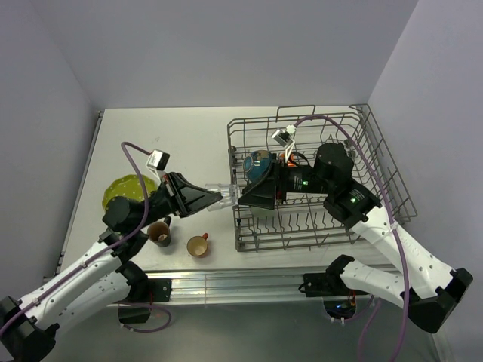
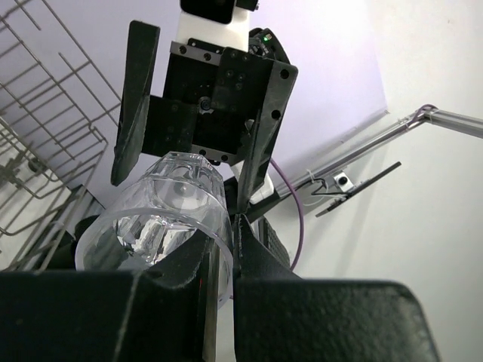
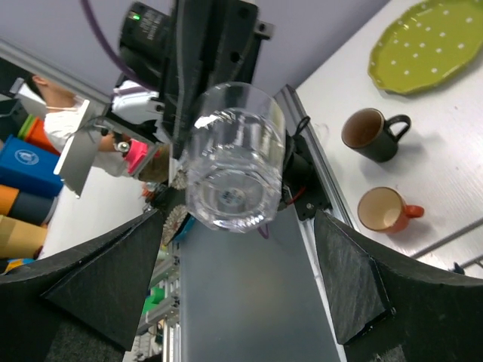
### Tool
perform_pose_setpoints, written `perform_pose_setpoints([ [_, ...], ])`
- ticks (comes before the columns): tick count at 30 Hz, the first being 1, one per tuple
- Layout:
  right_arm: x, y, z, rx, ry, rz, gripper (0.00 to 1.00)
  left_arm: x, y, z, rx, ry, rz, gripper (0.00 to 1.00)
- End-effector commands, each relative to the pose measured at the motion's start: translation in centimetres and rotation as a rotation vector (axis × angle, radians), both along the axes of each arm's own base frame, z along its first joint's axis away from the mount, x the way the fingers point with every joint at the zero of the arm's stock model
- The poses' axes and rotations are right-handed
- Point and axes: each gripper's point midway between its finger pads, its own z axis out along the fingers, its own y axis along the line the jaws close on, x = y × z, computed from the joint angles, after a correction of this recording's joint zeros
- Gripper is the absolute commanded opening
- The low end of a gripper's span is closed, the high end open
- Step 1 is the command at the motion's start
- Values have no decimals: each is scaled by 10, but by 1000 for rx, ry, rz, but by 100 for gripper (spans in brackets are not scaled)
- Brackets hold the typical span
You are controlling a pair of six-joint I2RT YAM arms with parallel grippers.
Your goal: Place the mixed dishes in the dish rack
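My left gripper is shut on the rim wall of the clear glass, which lies sideways in the air just left of the dish rack. In the left wrist view one finger is inside the glass and one outside. My right gripper faces the glass from above the rack and is open; its fingers spread wide of the glass base, not touching. A blue bowl sits in the rack. On the table are the yellow-green plate, dark brown mug and orange cup.
The rack's wire wall stands close to the glass on the left of the left wrist view. The right arm's forearm reaches over the rack's right end. The plate, mug and orange cup lie left of the rack, the mug and cup near the table's front edge.
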Motion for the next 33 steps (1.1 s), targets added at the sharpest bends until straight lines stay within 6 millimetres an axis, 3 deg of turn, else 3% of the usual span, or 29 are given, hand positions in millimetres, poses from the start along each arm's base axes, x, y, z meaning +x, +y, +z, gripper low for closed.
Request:
perform_pose_setpoints([
  [1, -8, -2, 29, 105, -69, 34, 88, -13, 6, 19, -81, -66, -39, 0],
  [20, 2, 19, 21, 125, -13, 31, 79, -9, 0, 14, -102, -56, -63, 0],
  [29, 4, 27, 13, 93, 3, 25, 66, -8, -1, 15, -99, -62, -56, 0],
  [32, 4, 29, 10, 85, 10, 24, 57, -8, -1, 15, -98, -61, -56, 0],
  [33, 5, 29, 12, 84, 7, 23, 47, -8, -1, 14, -95, -59, -57, 0],
])
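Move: The clear glass, held by its rim in the left fingers, has its middle about 3 cm to the right and 1 cm ahead of the left hand. From the open right hand it lies some 5 cm left, at about the same height. The orange cup stands around 7 cm left of the left hand, 32 cm below, and the dark mug about 19 cm left and 3 cm ahead. In the rack, the green cup is roughly 5 cm right, 7 cm ahead and 28 cm below the right hand. The glass stays in the left fingers' pinch at its rim, base end towards the right hand, while that arm holds almost still in the air. The right hand first lifts about 1.5 cm, then slides some 2.5 cm left over the glass's base end while sinking back, and its wide-open fingers narrow to a bit over half open, the pads closing in on both sides and seeming to meet the wall at the last. ##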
